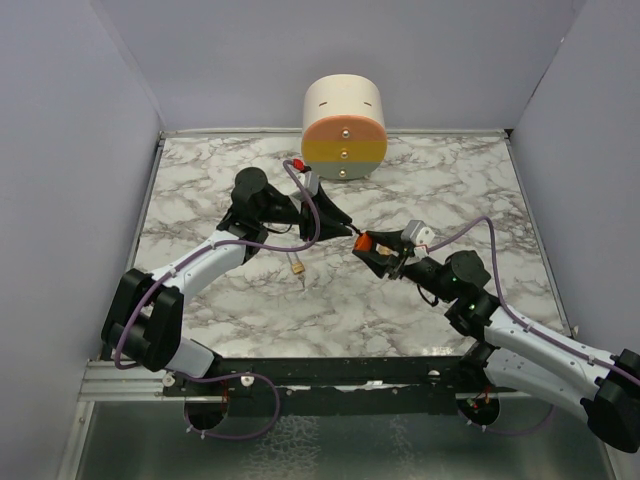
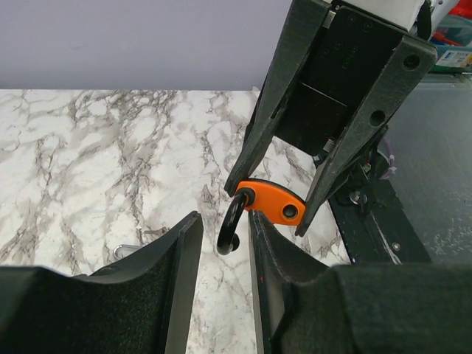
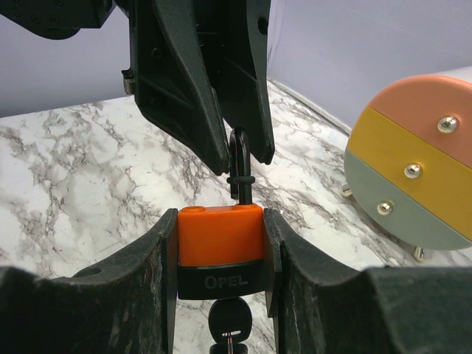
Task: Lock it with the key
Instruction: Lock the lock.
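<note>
My right gripper [image 3: 220, 221] is shut on an orange padlock [image 3: 220, 234] with a black base marked OPEL. The key [image 3: 230, 322] has its black head hanging under that base, its blade in the keyhole. The padlock's black shackle [image 3: 240, 166] sticks out away from the gripper, with one leg out of its hole. My left gripper [image 2: 225, 221] faces the padlock [image 2: 274, 201], jaws a little apart on either side of the shackle [image 2: 230, 221], with a gap showing on each side. From above, both grippers [image 1: 345, 230] [image 1: 368, 245] meet mid-table around the padlock [image 1: 373, 240].
A small brass padlock [image 1: 298, 267] lies on the marble table [image 1: 200, 200] just below the left gripper. A round cream drum [image 1: 343, 125] with orange, yellow and grey bands [image 3: 413, 169] stands at the back. Grey walls close in three sides.
</note>
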Robot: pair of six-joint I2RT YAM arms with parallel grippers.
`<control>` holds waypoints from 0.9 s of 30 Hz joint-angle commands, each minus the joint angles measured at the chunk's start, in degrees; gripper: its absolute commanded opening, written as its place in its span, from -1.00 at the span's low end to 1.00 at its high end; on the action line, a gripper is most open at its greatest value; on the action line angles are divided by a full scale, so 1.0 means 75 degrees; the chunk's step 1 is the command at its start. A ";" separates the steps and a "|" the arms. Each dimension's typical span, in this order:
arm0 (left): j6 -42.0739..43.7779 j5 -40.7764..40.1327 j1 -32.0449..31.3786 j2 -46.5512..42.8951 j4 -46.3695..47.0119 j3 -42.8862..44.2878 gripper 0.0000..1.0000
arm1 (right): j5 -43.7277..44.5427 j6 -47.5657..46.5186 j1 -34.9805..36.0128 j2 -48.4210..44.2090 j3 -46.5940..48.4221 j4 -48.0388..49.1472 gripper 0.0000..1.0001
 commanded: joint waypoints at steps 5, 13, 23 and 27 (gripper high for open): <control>0.0306 0.0182 -0.0042 0.0087 -0.0264 0.0301 -0.41 | 0.0165 0.0038 0.0053 -0.0124 0.0185 0.0446 -0.96; 0.0371 -0.0037 -0.0053 0.0044 -0.0418 0.0400 -1.00 | 0.0204 0.0044 0.0052 -0.0095 0.0185 0.0451 -0.96; 0.0182 -0.0472 -0.0112 -0.0279 -0.0441 0.0473 -1.00 | 0.0283 0.0033 0.0056 0.0080 0.0338 0.0298 -0.72; 0.0240 -0.0406 -0.0112 -0.0377 -0.0463 0.0588 -1.00 | 0.0270 0.0002 0.0055 0.0246 0.0536 0.0137 0.01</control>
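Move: The black shackle of the orange lock already stands between your open left fingertips, at most 1 cm farther right. The orange lock body sits some 3 cm right of the left hand, 2 cm back and 3 cm below; a gold padlock lies on the table about 10 cm right, 8 cm ahead and 26 cm down. From the right hand, which grips the lock body, the shackle is roughly 2 cm ahead, 2 cm left and 3 cm up. Shut the left fingers from about a third open until they pinch the black shackle between their tips, keeping the left gripper pointed right and almost in place, with only a drift of about half a centimetre forward. Keep the orange lock body held in the right gripper, which eases forward by under 1 cm. ##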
